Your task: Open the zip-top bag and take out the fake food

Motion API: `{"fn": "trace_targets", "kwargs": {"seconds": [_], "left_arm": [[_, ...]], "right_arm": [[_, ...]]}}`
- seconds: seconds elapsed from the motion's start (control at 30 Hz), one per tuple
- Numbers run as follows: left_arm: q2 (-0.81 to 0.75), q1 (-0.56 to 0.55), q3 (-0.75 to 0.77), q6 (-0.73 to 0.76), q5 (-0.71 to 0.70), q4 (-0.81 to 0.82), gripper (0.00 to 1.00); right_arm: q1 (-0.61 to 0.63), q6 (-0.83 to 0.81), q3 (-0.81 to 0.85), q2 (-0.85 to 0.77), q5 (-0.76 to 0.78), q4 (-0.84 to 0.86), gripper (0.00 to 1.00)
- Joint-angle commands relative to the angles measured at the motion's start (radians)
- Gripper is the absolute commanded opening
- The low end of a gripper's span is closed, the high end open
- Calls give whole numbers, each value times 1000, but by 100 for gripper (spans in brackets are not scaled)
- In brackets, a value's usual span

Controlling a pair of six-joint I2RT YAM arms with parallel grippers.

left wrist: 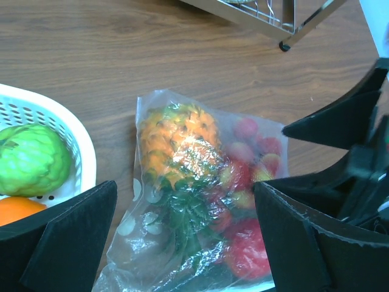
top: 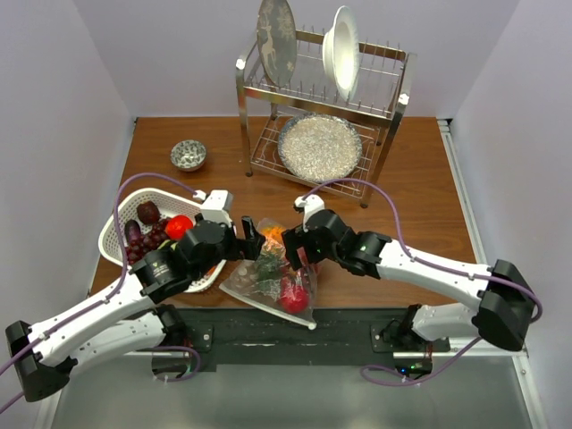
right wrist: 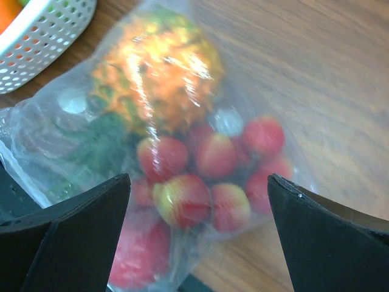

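The clear zip-top bag (top: 264, 282) lies flat at the table's near edge, between my two grippers. The fake food is inside it: an orange pineapple-like piece (left wrist: 176, 143), green leaves (left wrist: 188, 222), a cluster of small red fruits (right wrist: 206, 164) and a larger red fruit (top: 293, 298). My left gripper (top: 252, 241) hangs open over the bag's left part, its jaws wide on either side of the bag (left wrist: 152, 243) without touching it. The right gripper (top: 297, 255) is open too, and the red cluster shows between its fingers. Which edge carries the zip strip I cannot make out.
A white slotted basket (top: 121, 223) with several fake fruits stands just left of the bag. A metal dish rack (top: 393, 112) with plates fills the back centre, and a small bowl (top: 189, 155) sits to its left. The bag's near corner reaches the table's front edge.
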Motion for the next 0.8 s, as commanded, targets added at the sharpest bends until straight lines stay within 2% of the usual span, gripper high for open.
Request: {"fn": "trace_targets", "kwargs": {"seconds": [0.0, 0.13, 0.2, 0.33, 0.43, 0.47, 0.57, 0.6, 0.7, 0.77], "left_arm": [[-18, -4, 72, -24, -48, -60, 100], [-44, -4, 66, -25, -57, -73, 100], [-49, -5, 55, -31, -56, -73, 100], [-54, -4, 44, -39, -34, -70, 100], [-54, -4, 34, -39, -20, -62, 99], [-52, -4, 29, -39, -16, -54, 98], [-47, -4, 18, -28, 10, -31, 97], [-46, -4, 14, -21, 23, -24, 97], [-28, -4, -6, -13, 78, 7, 95], [-9, -4, -25, -19, 119, 28, 93]], "right_arm": [[75, -124, 103, 70, 16, 53, 98], [104, -156, 168, 210, 100, -4, 94], [104, -162, 178, 233, 135, -27, 92], [102, -168, 175, 238, 166, -33, 81], [102, -167, 186, 261, 189, -47, 65], [101, -159, 188, 264, 204, -59, 51], [83, -112, 180, 258, 296, -73, 30], [70, -80, 177, 252, 310, -79, 21], [17, -24, 168, 233, 333, -97, 11], [-23, -6, 162, 210, 343, -94, 11]]}}
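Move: The bag film the right hand will shut on lies about 3 cm to its left, level fore and aft, and 4 cm below. The pineapple stands some 5 cm ahead and 4 cm left of that hand, 9 cm down; the big red fruit is 7 cm back, 1 cm left, 10 cm down. From the left hand, that film lies about 6 cm right, 1 cm ahead and 10 cm below. The right hand dips about 4 cm left and down, pinches the bag's film, and draws it forward and right. ##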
